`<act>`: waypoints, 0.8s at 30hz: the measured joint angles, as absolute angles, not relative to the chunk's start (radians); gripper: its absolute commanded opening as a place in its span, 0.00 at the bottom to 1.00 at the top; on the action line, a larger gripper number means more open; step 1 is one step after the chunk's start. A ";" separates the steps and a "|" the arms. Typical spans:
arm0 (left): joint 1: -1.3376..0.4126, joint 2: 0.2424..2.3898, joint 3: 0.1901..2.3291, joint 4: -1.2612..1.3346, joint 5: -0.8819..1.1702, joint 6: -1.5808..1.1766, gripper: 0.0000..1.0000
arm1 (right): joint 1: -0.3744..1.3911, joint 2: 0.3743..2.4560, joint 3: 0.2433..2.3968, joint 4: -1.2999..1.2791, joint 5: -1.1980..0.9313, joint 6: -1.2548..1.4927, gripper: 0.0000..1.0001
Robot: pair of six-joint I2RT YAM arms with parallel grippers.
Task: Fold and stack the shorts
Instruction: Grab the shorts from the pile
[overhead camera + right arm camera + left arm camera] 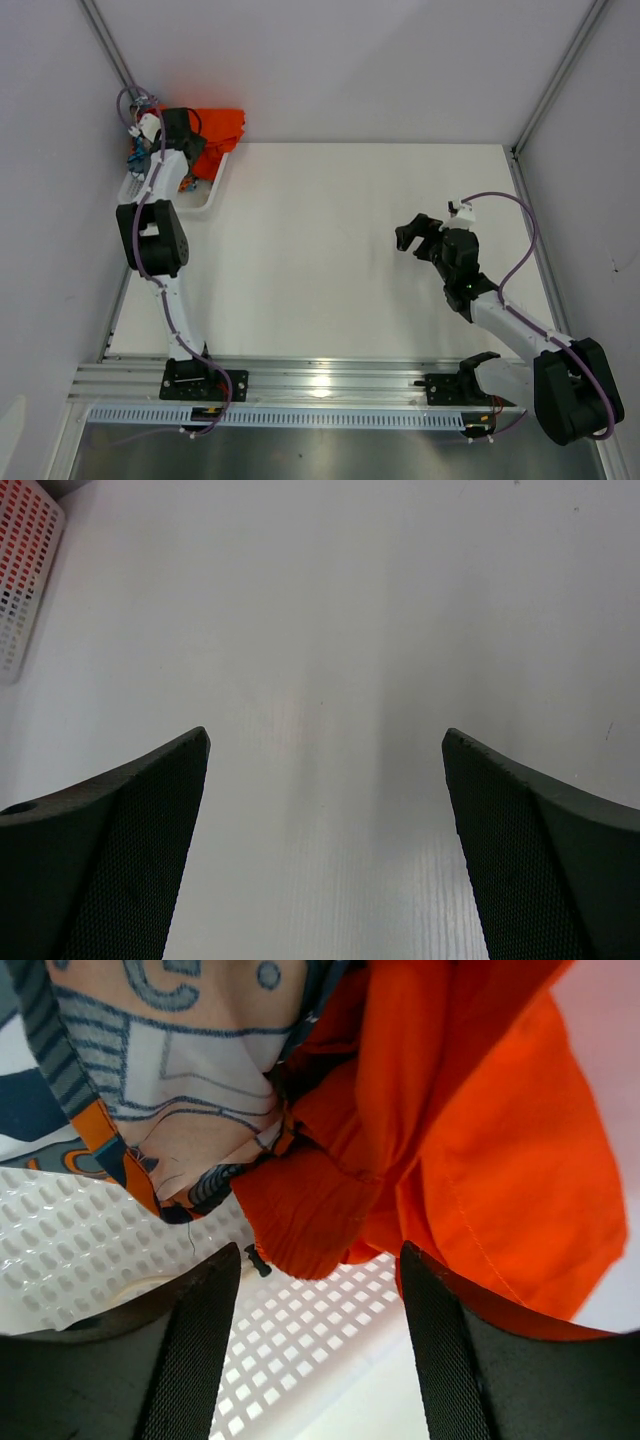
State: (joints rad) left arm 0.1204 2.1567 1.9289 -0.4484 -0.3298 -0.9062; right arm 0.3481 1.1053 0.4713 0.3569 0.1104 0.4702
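Note:
The orange shorts (221,129) lie bunched in the white mesh basket (207,194) at the table's far left corner, partly spilling over its rim. The printed shorts (134,156) show only as blue scraps beside my left arm. My left gripper (186,140) reaches down into the basket. In the left wrist view the left gripper (320,1260) is open, with a hanging fold of the orange shorts (470,1140) between its fingertips and the printed shorts (180,1080) to the upper left. My right gripper (415,235) (325,745) hovers wide open over bare table.
The basket floor (90,1240) shows under the cloth, and the basket's corner (25,570) appears at the far left of the right wrist view. Grey walls and metal posts bound the white table (340,250). An aluminium rail (320,380) carries both arm bases.

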 measured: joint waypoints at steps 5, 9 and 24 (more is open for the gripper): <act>0.120 2.221 1.983 -0.460 -0.331 -0.902 0.29 | 0.341 1.111 0.471 0.357 0.103 0.471 0.99; 0.120 2.245 2.024 -0.466 -0.336 -0.882 0.00 | 0.337 1.116 0.471 0.356 0.096 0.475 0.99; 0.036 1.990 1.982 -0.493 -0.348 -0.830 0.00 | 0.331 1.116 0.471 0.356 0.074 0.489 1.00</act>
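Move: The red-orange shorts lie bunched just in front of my left hand. Their middle is about 5 cm ahead and 3 cm below, straight in line, with a loose ribbed edge hanging close beyond my open fingertips. The patterned shorts sit about 9 cm to the left, 1 cm ahead and 5 cm down; the white basket's middle is 5 cm left, level fore and aft, 10 cm below. From my right hand, the red-orange shorts are some 48 cm left and 27 cm ahead, 3 cm lower. I ease my left hand about 2 cm forward and down into the red-orange shorts and shut its part-closed fingers fully, pinching the ribbed edge. After a brief hold I pull up, faster and faster, some 12 cm from the lowest point, swinging right about 5 cm and slightly back as the fingertips tip up some 10 degrees. ##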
